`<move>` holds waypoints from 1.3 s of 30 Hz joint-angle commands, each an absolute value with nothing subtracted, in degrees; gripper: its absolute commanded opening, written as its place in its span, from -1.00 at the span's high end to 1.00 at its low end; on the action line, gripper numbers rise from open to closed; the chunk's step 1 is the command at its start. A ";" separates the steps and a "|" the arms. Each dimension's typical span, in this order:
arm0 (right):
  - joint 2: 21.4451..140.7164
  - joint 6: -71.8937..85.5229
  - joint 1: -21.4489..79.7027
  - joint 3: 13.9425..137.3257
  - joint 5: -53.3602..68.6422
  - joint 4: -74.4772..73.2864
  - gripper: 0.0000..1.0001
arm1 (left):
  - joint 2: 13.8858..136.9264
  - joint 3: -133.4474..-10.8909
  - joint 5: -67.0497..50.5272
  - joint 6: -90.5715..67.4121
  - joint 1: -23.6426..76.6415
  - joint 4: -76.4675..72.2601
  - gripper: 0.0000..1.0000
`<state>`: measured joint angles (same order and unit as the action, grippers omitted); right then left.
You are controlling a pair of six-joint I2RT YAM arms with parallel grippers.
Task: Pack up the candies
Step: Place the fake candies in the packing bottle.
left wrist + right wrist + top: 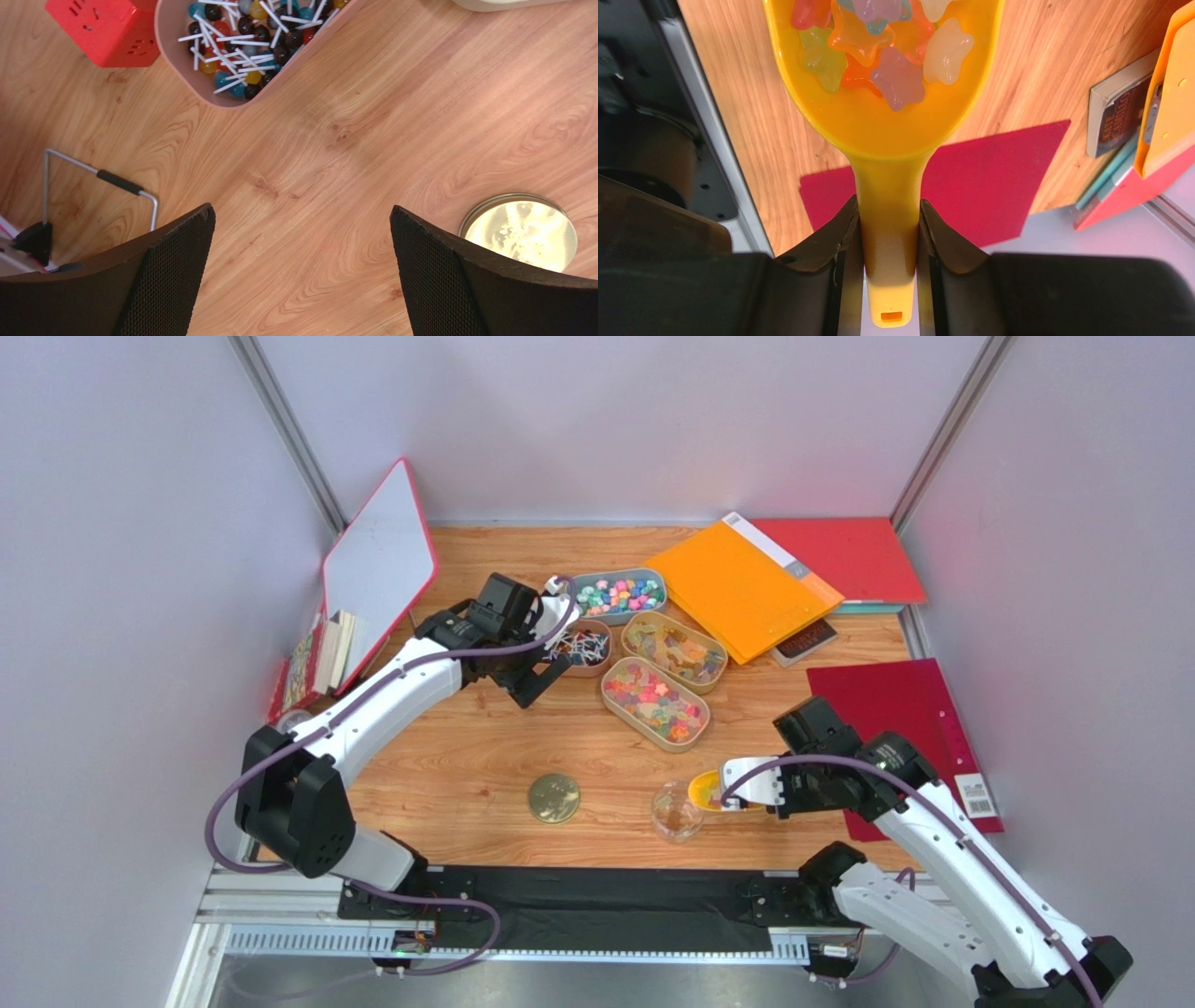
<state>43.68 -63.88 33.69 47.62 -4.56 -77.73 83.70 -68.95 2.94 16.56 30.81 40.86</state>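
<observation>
My right gripper (pixel 889 210) is shut on the handle of a yellow scoop (pixel 885 133) loaded with star-shaped gummy candies (pixel 878 52). In the top view the scoop (pixel 707 788) hangs right beside a small clear jar (pixel 678 814) near the table's front edge. My left gripper (pixel 302 217) is open over bare wood with nothing between its fingers, just in front of a pink tray of lollipops (pixel 246 49). Behind it and to its right stand open trays of candies: pastel wrapped bits (pixel 619 594), yellow-orange gummies (pixel 675 650) and red-orange gummies (pixel 654 702).
A round gold lid (pixel 553 798) lies left of the jar. A red cube (pixel 105 28) and a wire stand (pixel 98 182) are near my left gripper. A whiteboard (pixel 376 560) leans at back left. Orange (pixel 744 588) and red folders (pixel 898 728) lie on the right.
</observation>
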 commanded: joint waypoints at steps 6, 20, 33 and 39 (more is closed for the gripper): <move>48.07 -71.10 34.54 50.10 -17.30 -81.48 1.00 | 80.34 -67.59 9.58 17.40 30.85 37.88 -0.99; 54.92 -63.46 44.28 54.40 -23.90 -82.79 1.00 | 79.01 -66.45 10.02 16.96 30.85 36.39 -0.99; 61.87 -54.76 56.33 54.58 -34.61 -86.04 1.00 | 76.64 -65.13 11.07 16.96 30.85 35.42 -0.99; 63.98 -53.79 58.18 54.23 -37.26 -86.57 1.00 | 76.03 -64.77 10.81 16.70 30.85 35.16 -0.99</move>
<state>63.48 -56.01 57.01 52.36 -31.42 -77.41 77.95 -64.95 10.02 16.82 30.74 36.56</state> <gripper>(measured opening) 0.285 0.993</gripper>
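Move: From the right hand, which already holds the candy-filled yellow scoop with its bowl pointing left, the packing bottle is about 16 cm to the left, 5 cm ahead and some 9 cm lower. Around it, the star-candy tub lies about 16 cm farther out than the bottle and 2 cm left of it, and the gold lid 14 cm to its left and 2 cm farther out. For the idle left hand, the bottle is roughly 13 cm back and 14 cm to the right. Tip the right hand's scoop bowl-down to the left over the packing bottle by some 25 degrees, keeping the handle pinched. Ease the hand forward about 5 cm overall, first also slightly right, then swing it back left nearly 5 cm while rising a little and turning slightly counter-clockwise. Let the open left hand drift about 3 cm left and up, clear of everything. ##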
